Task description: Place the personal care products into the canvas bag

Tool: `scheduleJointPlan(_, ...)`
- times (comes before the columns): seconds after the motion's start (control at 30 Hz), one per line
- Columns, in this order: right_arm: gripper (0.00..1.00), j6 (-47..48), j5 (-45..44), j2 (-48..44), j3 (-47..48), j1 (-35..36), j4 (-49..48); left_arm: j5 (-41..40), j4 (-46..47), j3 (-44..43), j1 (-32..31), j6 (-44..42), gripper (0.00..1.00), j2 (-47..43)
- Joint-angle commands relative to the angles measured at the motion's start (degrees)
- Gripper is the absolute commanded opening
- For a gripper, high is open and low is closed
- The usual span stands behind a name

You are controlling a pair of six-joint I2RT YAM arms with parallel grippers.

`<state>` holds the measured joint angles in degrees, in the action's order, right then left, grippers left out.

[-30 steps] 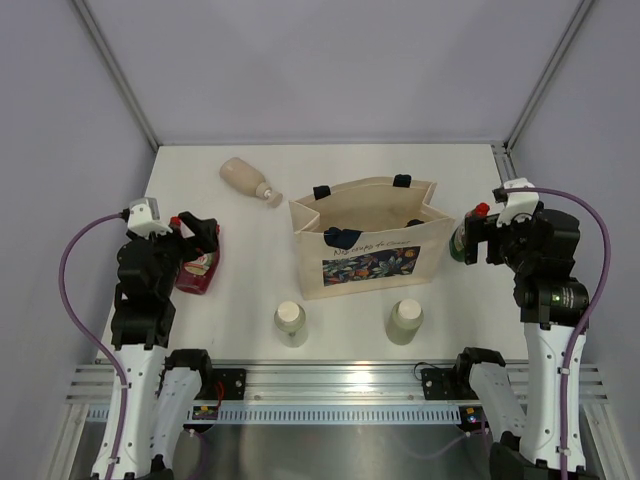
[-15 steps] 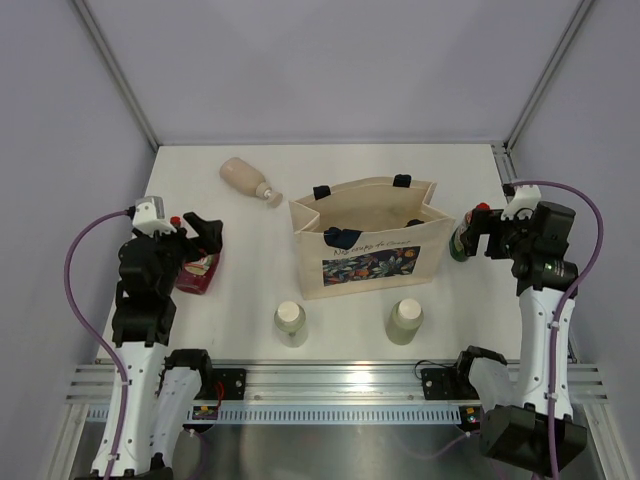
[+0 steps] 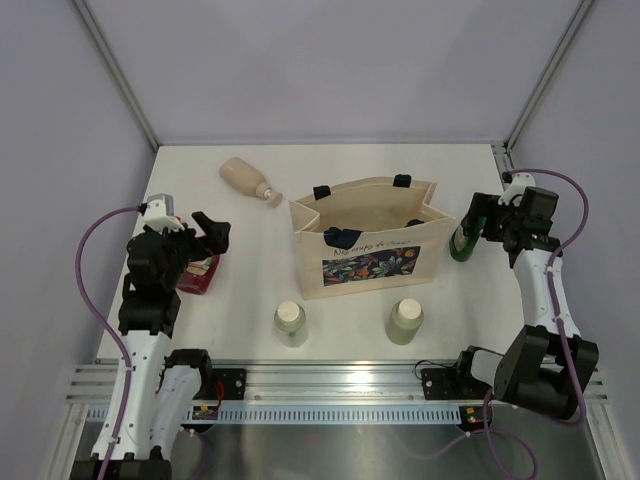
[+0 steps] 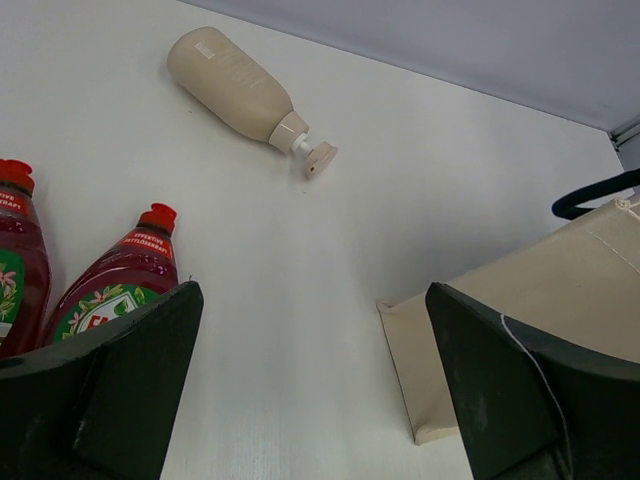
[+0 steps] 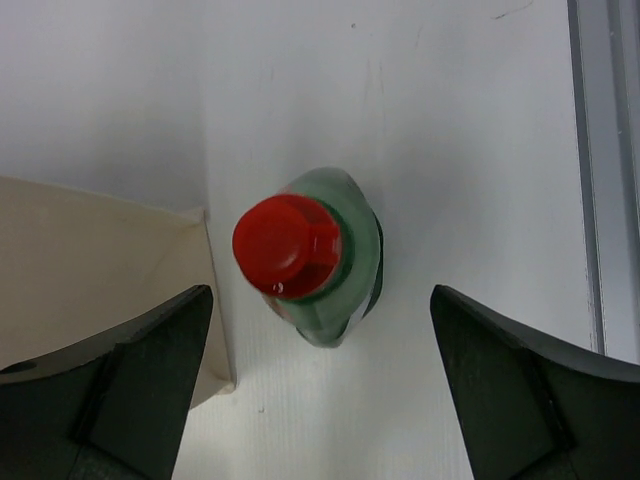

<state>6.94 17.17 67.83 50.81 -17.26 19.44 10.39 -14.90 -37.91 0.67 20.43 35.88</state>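
Observation:
The canvas bag (image 3: 365,245) stands open mid-table; its corner shows in both wrist views (image 4: 520,330) (image 5: 90,260). A beige pump bottle (image 3: 245,178) (image 4: 235,90) lies behind the bag's left side. Two pale white-capped cylinders (image 3: 290,322) (image 3: 405,320) stand in front of the bag. Two red squeeze bottles (image 4: 120,290) (image 4: 15,265) lie at the left, beside my left gripper (image 3: 200,238) (image 4: 315,400), which is open over bare table between them and the bag. The green bottle (image 3: 462,240) (image 5: 325,260) with a red cap stands right of the bag, below my open right gripper (image 3: 487,222) (image 5: 320,390).
A metal rail (image 5: 605,170) runs along the table's right edge, close to the green bottle. Grey walls close in the back and sides. The arm bases and another rail (image 3: 330,385) line the near edge.
My left gripper has shifted slightly right, off the red bottles toward the bag. The right arm has swung back, its gripper settling above the green bottle. Both stay open.

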Motion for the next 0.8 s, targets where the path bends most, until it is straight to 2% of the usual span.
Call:
scheduleJointPlan(0.0,0.98,-1.0,1.3,2.9,0.1,-0.1,-8.4,2.0,4.6,0.1,-0.1,0.2,0.99,0.7)
scheduleJointPlan(0.2,0.88,-1.4,4.3,8.8,1.0,-0.1,-12.0,2.4,5.4,0.2,-0.1,0.9,0.99,1.8)
scheduleJointPlan(0.3,0.76,-1.0,4.6,10.5,1.9,-0.1,-11.8,2.5,5.5,0.0,-0.1,0.8,0.99,2.0)
scheduleJointPlan(0.33,0.69,-0.7,5.1,10.4,1.8,-0.1,-12.1,2.4,5.4,-0.1,-0.1,0.7,0.99,2.1)
scheduleJointPlan(0.43,0.57,-0.2,5.8,8.6,0.9,-0.1,-12.9,2.3,5.6,-0.2,-0.1,0.8,0.99,2.2)
scheduleJointPlan(0.53,0.39,0.5,5.7,7.3,0.8,-0.1,-12.8,2.5,6.2,0.0,-0.1,1.0,0.99,2.4)
scheduleJointPlan(0.57,0.29,0.6,5.7,7.1,1.1,-0.1,-12.4,2.8,6.5,0.0,-0.1,1.1,0.99,2.5)
scheduleJointPlan(0.67,0.16,0.5,6.0,5.1,2.7,-0.2,-11.4,4.6,7.7,0.1,-0.1,1.4,0.99,3.1)
scheduleJointPlan(0.7,0.08,0.0,6.3,4.4,3.8,-0.2,-10.7,5.2,7.9,0.0,-0.1,1.4,0.99,3.2)
scheduleJointPlan(0.77,0.01,-0.9,7.3,2.1,5.0,-0.5,-10.0,6.6,8.0,-0.1,-0.1,1.2,0.99,3.5)
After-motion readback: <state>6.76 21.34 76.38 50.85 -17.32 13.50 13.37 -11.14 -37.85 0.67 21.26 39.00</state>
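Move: The green bottle with the red cap stands upright just ahead of the right hand's open fingers, its middle some 4 cm forward, 1 cm left and about 7 cm below. The canvas bag's middle is roughly 23 cm left of that hand, 3 cm ahead and 7 cm lower; the nearer pale bottle is about 18 cm back, 15 cm left and 8 cm lower. From the left hand, the green bottle lies about 62 cm right, 9 cm ahead and 14 cm below. The green bottle's upper body is straddled and pinched from its two sides by the right fingers: the hand slides about 3 cm forward and sinks 3.5 cm around it, closing from wide open to a bit over half. With the grip made, the hand eases back about 1 cm and starts to rise, fingers keeping hold. ##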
